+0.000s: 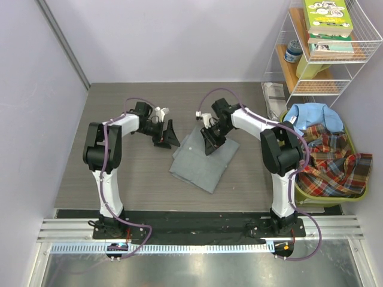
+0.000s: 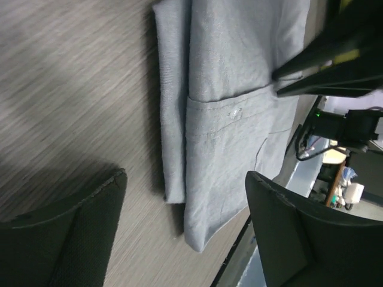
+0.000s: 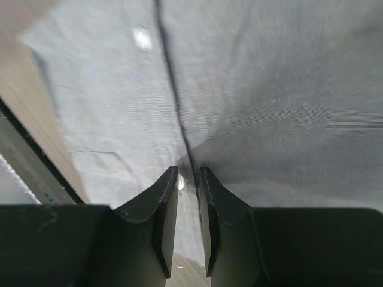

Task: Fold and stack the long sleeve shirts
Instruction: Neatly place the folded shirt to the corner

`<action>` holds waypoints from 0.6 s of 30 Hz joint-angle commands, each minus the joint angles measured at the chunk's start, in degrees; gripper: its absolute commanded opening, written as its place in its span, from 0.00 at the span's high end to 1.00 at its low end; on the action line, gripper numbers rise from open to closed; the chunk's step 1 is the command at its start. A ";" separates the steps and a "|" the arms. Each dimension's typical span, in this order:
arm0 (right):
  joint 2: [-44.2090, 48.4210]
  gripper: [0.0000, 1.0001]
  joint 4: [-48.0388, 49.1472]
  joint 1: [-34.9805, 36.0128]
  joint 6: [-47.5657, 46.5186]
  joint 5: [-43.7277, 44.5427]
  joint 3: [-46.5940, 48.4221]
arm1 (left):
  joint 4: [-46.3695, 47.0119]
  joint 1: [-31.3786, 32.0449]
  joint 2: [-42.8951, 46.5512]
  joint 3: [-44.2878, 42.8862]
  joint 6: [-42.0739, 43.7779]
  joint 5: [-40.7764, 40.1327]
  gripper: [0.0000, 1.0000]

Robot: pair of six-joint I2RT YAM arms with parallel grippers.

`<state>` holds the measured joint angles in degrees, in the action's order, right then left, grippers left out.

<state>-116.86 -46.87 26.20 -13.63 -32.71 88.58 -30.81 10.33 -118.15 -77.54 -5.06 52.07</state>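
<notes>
A plain grey long sleeve shirt [image 1: 203, 158] lies folded into a rectangle on the table's middle. My left gripper [image 1: 167, 137] hovers open just off its left edge. In the left wrist view the shirt [image 2: 233, 89] shows its folded edge and a button, with nothing between the left gripper's [image 2: 185, 179] wide-spread fingers but cloth and table below. My right gripper [image 1: 210, 142] sits on the shirt's upper part. Its jaws [image 3: 188, 173] stand a narrow gap apart over the button placket [image 3: 173, 89], nothing pinched between them. A light blue shirt [image 1: 311, 116] and a plaid shirt [image 1: 329, 161] lie heaped at the right.
The blue and plaid shirts fill a green basket [image 1: 326, 199] at the table's right edge. A white wire shelf [image 1: 335, 66] with books and a jar stands at the back right. Folded paper [image 1: 274, 92] lies at its foot. Walls close the left and back.
</notes>
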 commanded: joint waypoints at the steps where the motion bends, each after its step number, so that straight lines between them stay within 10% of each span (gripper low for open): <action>1: -2.75 0.73 0.99 0.26 0.01 3.70 -1.12 | -2.51 2.15 -4.46 1.60 1.46 -0.05 0.21; 18: -6.54 0.77 0.64 0.26 -1.75 4.76 0.63 | 7.34 5.05 -12.10 -0.50 -11.81 0.31 0.37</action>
<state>-121.14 -47.42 26.17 -13.41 -31.64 88.36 -27.09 13.52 -125.01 -78.02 -16.62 61.82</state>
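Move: The folded shirt's left edge lies about 3 cm to the left hand's right, 3 cm back and 4 cm below; the shirt's middle is some 11 cm right, 6 cm back and 4 cm below. From the right hand, hovering over the shirt, that middle lies roughly 2 cm back, 1 cm left and 4 cm below; the left edge is 10 cm left, about 1 cm ahead and 4 cm below. Left hand slides about 4 cm right and 2 back to the shirt's edge, part-closing; right lowers 3 cm onto the cloth. ##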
